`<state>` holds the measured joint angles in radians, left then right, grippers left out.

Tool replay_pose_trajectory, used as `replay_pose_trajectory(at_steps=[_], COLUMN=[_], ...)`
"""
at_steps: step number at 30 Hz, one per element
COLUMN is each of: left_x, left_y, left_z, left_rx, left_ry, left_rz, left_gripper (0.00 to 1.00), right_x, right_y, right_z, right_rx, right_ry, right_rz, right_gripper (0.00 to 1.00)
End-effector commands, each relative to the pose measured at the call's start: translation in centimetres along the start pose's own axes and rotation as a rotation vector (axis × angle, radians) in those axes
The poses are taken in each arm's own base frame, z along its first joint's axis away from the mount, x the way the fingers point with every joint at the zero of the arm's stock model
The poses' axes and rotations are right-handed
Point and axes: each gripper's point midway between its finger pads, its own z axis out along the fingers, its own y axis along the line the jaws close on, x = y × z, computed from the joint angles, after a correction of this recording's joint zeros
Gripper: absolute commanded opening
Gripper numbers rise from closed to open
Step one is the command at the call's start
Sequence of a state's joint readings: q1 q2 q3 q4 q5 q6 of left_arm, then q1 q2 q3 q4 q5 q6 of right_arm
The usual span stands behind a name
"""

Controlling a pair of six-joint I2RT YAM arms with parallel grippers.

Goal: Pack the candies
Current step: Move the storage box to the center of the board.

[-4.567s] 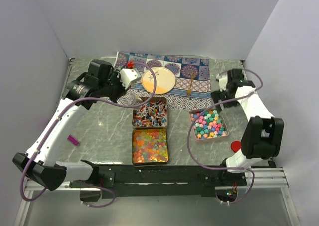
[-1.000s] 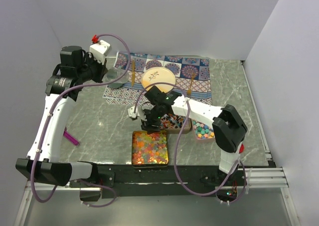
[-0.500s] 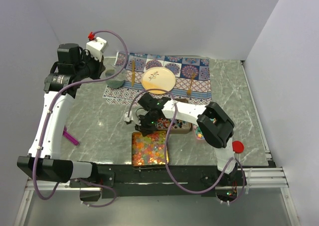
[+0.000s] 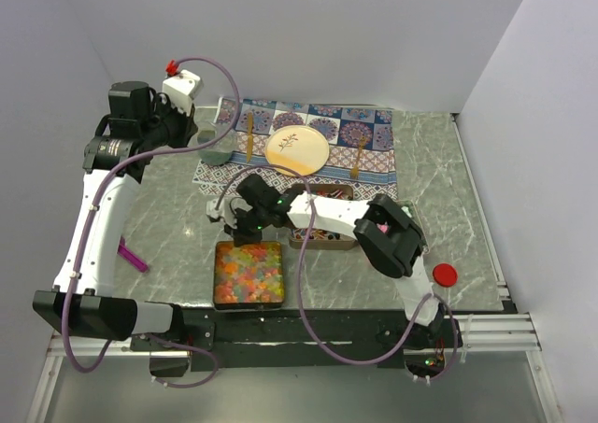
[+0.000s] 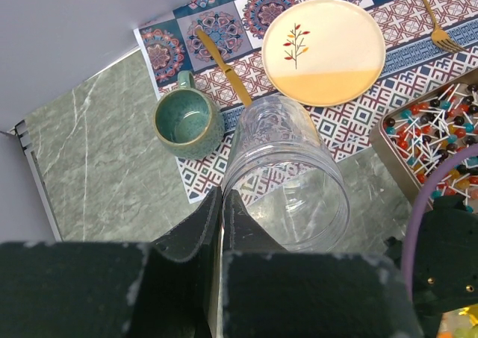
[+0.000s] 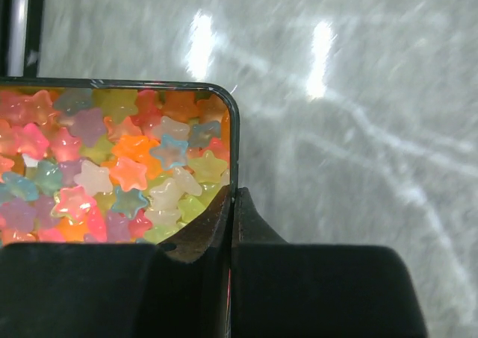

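Observation:
A square tin of orange, yellow and red gummy candies lies near the table's front edge. My right gripper reaches across to it. The right wrist view shows this gripper shut on the tin's rim, with star-shaped gummies just inside. A second tin of small white-sticked lollipops sits behind it, partly under the right arm. My left gripper is shut on the rim of an empty clear jar, held up above the back left of the table.
A patterned placemat at the back carries a plate, a knife, a fork and a green mug. A purple scoop lies at the left. A round red lid lies at the front right.
My right gripper has shut on the gummy tin's rim and the tin has slid to the left. The left arm with the jar has moved up and to the left.

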<state>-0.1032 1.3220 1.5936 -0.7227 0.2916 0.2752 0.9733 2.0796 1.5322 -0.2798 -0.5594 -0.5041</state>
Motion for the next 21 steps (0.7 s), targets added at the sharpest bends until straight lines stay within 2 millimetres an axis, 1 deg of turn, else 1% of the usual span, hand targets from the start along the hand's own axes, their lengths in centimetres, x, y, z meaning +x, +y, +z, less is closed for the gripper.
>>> replay_pose_trajectory(at_steps=[1, 3, 5, 7, 8, 9, 10, 11, 12, 13, 14, 15, 18, 20, 21], left_x=[-2.0, -2.0, -2.0, -1.8, -1.8, -1.9, -1.8, -1.8, -1.8, -1.8, -1.7, -1.7, -2.1, -3.0, -3.5], left_y=[-0.1, -0.1, -0.1, -0.2, -0.2, -0.3, -0.3, -0.3, -0.4, -0.6, -0.6, -0.8, -0.6, -0.1, 0.0], left_z=[-0.5, -0.3, -0.1, 0.2, 0.3, 0.3, 0.3, 0.3, 0.4, 0.3, 0.3, 0.2, -0.3, -0.8, -1.0], left_rx=[0.01, 0.015, 0.021, 0.029, 0.032, 0.033, 0.036, 0.037, 0.041, 0.05, 0.054, 0.056, 0.037, 0.006, -0.002], left_ry=[-0.058, -0.058, -0.057, -0.056, -0.056, -0.06, -0.06, -0.058, -0.058, -0.06, -0.059, -0.061, -0.077, -0.104, -0.117], left_rz=[0.014, 0.009, 0.006, 0.001, -0.002, -0.004, -0.004, -0.006, -0.002, 0.002, 0.005, 0.007, 0.003, 0.001, -0.007], left_gripper=[0.04, 0.04, 0.04, 0.04, 0.04, 0.04, 0.04, 0.04, 0.04, 0.04, 0.04, 0.04, 0.04, 0.04, 0.04], right_x=[-6.5, -6.5, -6.2, -4.6, -5.0, -3.7, -2.2, -4.1, -2.3, -1.5, -2.6, -1.7, -0.8, 0.7, 0.9], right_y=[-2.2, -3.6, -5.0, -6.1, -7.5, -8.4, -8.9, -11.4, -12.6, -13.1, -14.3, -15.7, -17.1, -16.8, -16.6], right_z=[0.7, 1.0, 0.7, 0.9, 0.2, 0.8, 0.7, -0.7, 0.1, -0.3, -1.0, -1.6, -3.0, -3.3, -3.7], right_rx=[0.07, 0.117, 0.152, 0.167, 0.196, 0.19, 0.17, 0.211, 0.204, 0.195, 0.22, 0.24, 0.263, 0.246, 0.239], right_ry=[-0.185, -0.173, -0.151, -0.096, -0.09, -0.052, 0.009, -0.019, 0.018, 0.054, 0.035, 0.047, 0.064, 0.099, 0.104], right_rz=[-0.029, -0.054, -0.097, -0.122, -0.136, -0.126, -0.094, -0.101, -0.075, -0.074, -0.096, -0.09, -0.121, -0.126, -0.127], right_gripper=[0.0, 0.0, 0.0, 0.0, 0.0, 0.0, 0.0, 0.0, 0.0, 0.0, 0.0, 0.0, 0.0, 0.0, 0.0])
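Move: Pinched at its far rim by the right hand, the storage box of star candies has its middle about 9 cm back from that hand. The clear patch it is headed for centres some 7 cm ahead, straight on. The lollipop tin stands about 20 cm right and 7 ahead, the plate 30 ahead and 14 right, the green mug 31 ahead and 9 left, all slightly below. From the left hand, the clear patch is about 7 cm back, 12 right and 31 below. Keeping its shut fingers on the far rim, the right hand draws the storage box first about 4 cm left and increasingly forward, then swings back right while still heading forward, some 16 cm in all towards the placemat and into the clear patch left of the lollipop tin. It stays nearly level, sliding the box along the table, while the wrist rolls roughly 15 degrees. ##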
